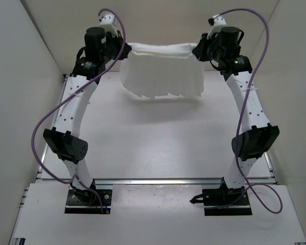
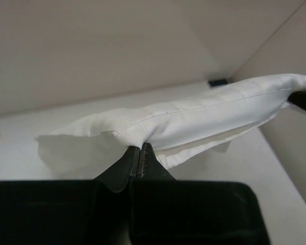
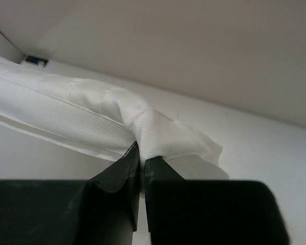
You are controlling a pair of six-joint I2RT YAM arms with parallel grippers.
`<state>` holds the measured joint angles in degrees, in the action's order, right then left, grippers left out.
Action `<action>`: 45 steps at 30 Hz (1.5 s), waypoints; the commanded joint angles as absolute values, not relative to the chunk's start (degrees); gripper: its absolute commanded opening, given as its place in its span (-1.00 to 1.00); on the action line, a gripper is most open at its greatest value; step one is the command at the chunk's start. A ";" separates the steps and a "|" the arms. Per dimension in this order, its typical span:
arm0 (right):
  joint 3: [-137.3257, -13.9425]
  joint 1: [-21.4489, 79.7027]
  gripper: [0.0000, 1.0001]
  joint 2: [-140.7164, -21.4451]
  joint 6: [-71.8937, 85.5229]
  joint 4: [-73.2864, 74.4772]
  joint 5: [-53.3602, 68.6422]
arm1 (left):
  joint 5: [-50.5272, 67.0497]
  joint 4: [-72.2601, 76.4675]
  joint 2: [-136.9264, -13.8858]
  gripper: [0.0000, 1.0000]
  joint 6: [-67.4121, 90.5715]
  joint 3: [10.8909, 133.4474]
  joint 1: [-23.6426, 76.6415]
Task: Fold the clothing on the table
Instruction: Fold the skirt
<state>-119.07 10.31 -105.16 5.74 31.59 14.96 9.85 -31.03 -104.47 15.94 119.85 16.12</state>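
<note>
The white clothing (image 1: 163, 76) hangs in the air at the back of the table (image 1: 158, 143), stretched between both arms, its lower edge dangling above the surface. My left gripper (image 1: 126, 51) is shut on its left top corner. In the left wrist view the left gripper (image 2: 138, 148) pinches a fold of the clothing (image 2: 194, 120). My right gripper (image 1: 198, 50) is shut on the right top corner. The right wrist view shows the right gripper (image 3: 143, 153) with the clothing (image 3: 81, 112) bunched between its black fingers (image 3: 122, 168).
White walls (image 1: 25, 87) close in the table on the left, right and back. A metal rail (image 1: 158, 181) runs along the front edge by the arm bases. Purple cables (image 1: 46, 122) loop beside each arm.
</note>
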 commanded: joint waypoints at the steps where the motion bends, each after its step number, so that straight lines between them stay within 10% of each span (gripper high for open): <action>1: -123.23 10.53 -1.00 -97.84 1.07 27.96 8.71 | 5.62 -29.46 -98.63 -1.00 13.62 124.11 14.95; 18: -73.22 12.40 -0.99 -72.42 7.73 27.17 11.07 | 0.18 -25.67 -67.15 -1.00 15.81 74.01 15.65; 33: -113.82 9.31 -1.00 -92.30 1.06 29.72 9.67 | 0.09 -23.11 -88.95 -1.00 14.06 110.12 15.91; 45: -64.36 10.28 -0.99 -66.72 5.44 24.17 8.17 | -0.80 -19.59 -61.82 -1.00 15.55 63.59 17.57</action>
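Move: The white skirt hangs pinched at its upper edge between both raised hands. From the left hand, its middle is about 14 cm right, 2 cm back and 12 cm below; from the right hand, 13 cm left, 2 cm back and 12 cm below. The bare table middle lies roughly 18 cm back, 13 cm inward and 37 cm below each hand. Both hands, still gripping the waistband, whip it up, back about 15 cm and down, forward-up, then back again. ##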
